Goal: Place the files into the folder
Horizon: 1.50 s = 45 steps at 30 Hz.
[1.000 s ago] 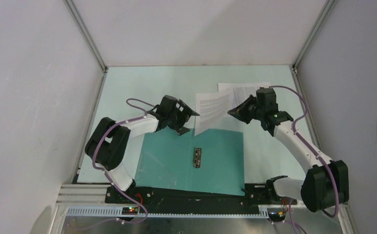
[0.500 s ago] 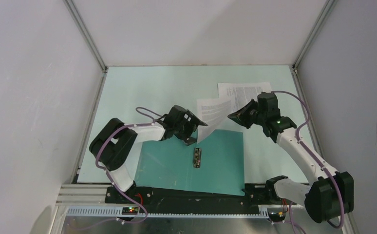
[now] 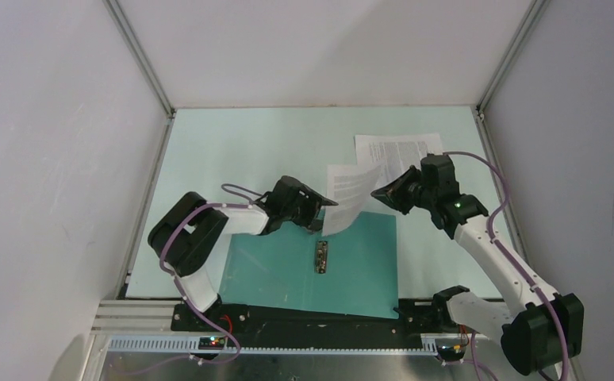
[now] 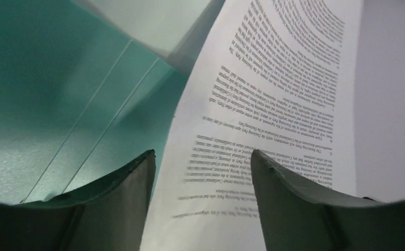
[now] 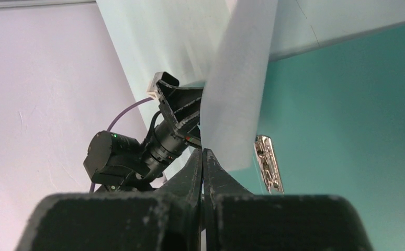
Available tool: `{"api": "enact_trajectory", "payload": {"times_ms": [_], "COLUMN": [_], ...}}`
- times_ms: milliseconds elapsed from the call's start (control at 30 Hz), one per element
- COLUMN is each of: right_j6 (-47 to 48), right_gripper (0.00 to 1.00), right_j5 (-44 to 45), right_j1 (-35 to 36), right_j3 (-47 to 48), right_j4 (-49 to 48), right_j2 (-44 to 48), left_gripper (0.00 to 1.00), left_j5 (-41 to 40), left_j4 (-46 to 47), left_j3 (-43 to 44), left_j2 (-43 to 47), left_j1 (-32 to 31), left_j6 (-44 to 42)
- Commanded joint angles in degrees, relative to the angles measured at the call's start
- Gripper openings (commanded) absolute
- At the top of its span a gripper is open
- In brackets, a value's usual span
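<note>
The dark teal folder [image 3: 288, 270] lies open on the table, its metal clip [image 3: 320, 256] at the spine. My right gripper [image 3: 381, 192] is shut on the right edge of one printed file sheet [image 3: 350, 194] and holds it curled above the folder's far edge. In the right wrist view the jaws [image 5: 204, 154] pinch this sheet [image 5: 239, 94], with the clip [image 5: 269, 164] below. My left gripper [image 3: 320, 208] is open at the sheet's lower left edge. In the left wrist view the sheet [image 4: 273, 104] hangs between the spread fingers [image 4: 132, 204], over the folder [image 4: 59, 104]. The second sheet [image 3: 395, 148] lies flat at the back right.
White enclosure walls with metal frame posts [image 3: 141, 63] surround the pale mint table [image 3: 240, 143]. The arm bases and a black rail [image 3: 288, 317] run along the near edge.
My left gripper has moved right, over the folder's far edge, up to the hanging sheet. My right gripper has shifted slightly nearer, carrying the sheet with it.
</note>
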State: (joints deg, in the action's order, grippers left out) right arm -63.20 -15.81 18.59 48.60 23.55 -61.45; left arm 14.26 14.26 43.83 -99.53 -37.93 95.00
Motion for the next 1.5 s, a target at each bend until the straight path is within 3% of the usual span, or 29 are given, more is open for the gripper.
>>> {"api": "enact_trajectory", "payload": {"times_ms": [0, 100, 267, 433, 467, 533, 567, 633, 700, 767, 900, 1133, 1467], "right_j6": [0.41, 0.18, -0.41, 0.37, 0.93, 2.49, 3.10, 4.55, 5.15, 5.63, 6.46, 0.19, -10.31], "right_gripper": [0.00, 0.00, 0.00, 0.01, 0.04, 0.29, 0.50, 0.74, 0.88, 0.95, 0.99, 0.99, 0.98], "right_j5": [1.74, 1.91, 2.55, 3.28, 3.31, 3.24, 3.93, 5.60, 4.89, 2.02, -1.64, -7.16, -1.70], "right_j1": [0.73, 0.87, 1.57, 1.63, 1.58, 1.47, 1.46, 1.40, -0.73, -3.65, -7.65, -7.79, 3.05], "right_j3": [-1.28, -4.39, -10.12, -15.19, -15.90, -16.36, -16.44, -17.23, -19.66, -23.04, -27.94, -36.69, -42.08], "right_j4": [3.06, 3.56, 4.30, 5.19, 5.32, 5.89, 6.92, 8.11, 7.00, 4.20, 0.49, -8.10, -16.70], "right_j2": [3.28, 5.55, 9.74, 13.42, 13.66, 14.13, 14.33, 15.77, 18.13, 20.22, 22.04, 24.33, 23.32], "left_gripper": [0.64, 0.36, 0.22, 0.01, 0.01, 0.00, 0.00, 0.00, 0.00, 0.00, 0.00, 0.00, 0.00], "left_j5": [0.79, 1.52, 2.06, 3.24, 3.54, 4.28, 4.94, 5.98, 7.52, 8.99, 12.19, 14.84, 15.65], "left_j4": [5.00, 5.23, 5.18, 5.18, 5.12, 5.16, 5.16, 5.18, 5.02, 4.54, 4.50, 4.53, 4.54], "left_j3": [-0.81, -0.92, -1.97, -2.49, -2.59, -3.12, -3.73, -4.39, -4.59, -5.19, -7.46, -11.90, -13.93], "left_j2": [0.22, 0.12, 0.80, 1.59, 1.63, 2.38, 2.74, 4.26, 6.12, 7.20, 9.10, 13.70, 19.03], "left_j1": [-0.48, -0.58, -0.56, -0.58, -0.61, -0.51, -0.45, 0.23, 0.90, 1.55, 2.10, 2.95, 3.02], "left_j6": [2.13, 0.99, -1.28, -5.55, -5.89, -6.29, -5.96, -5.48, -5.33, -4.80, -3.34, -2.63, -0.29]}}
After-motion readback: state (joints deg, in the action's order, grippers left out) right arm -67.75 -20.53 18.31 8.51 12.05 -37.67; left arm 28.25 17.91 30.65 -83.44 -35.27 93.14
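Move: The printed sheet, still pinched by the right hand, curves down between the grippers: its middle is about 5 cm to the left hand's right, 1 cm ahead and 5 cm higher, with its left edge between the left fingers. The folder's metal clasp is roughly 11 cm back from the left hand, 3 cm left and 5 cm below. From the right hand, the folder's right half lies some 10 cm back, 2 cm left and 19 cm down; the second sheet 19 cm ahead, 11 cm right, as low. The left hand finishes closing on the sheet's left edge almost in place, then draws it back about 6 cm towards the clasp, rising 4 to 5 cm and easing left. The right hand brings its grip back and down towards the folder's right half, opens wide and lets go about halfway down, then swings out to the right, sinks to some 15 cm below its start and comes back left, its open fingers ending astride the sheet's right edge. ##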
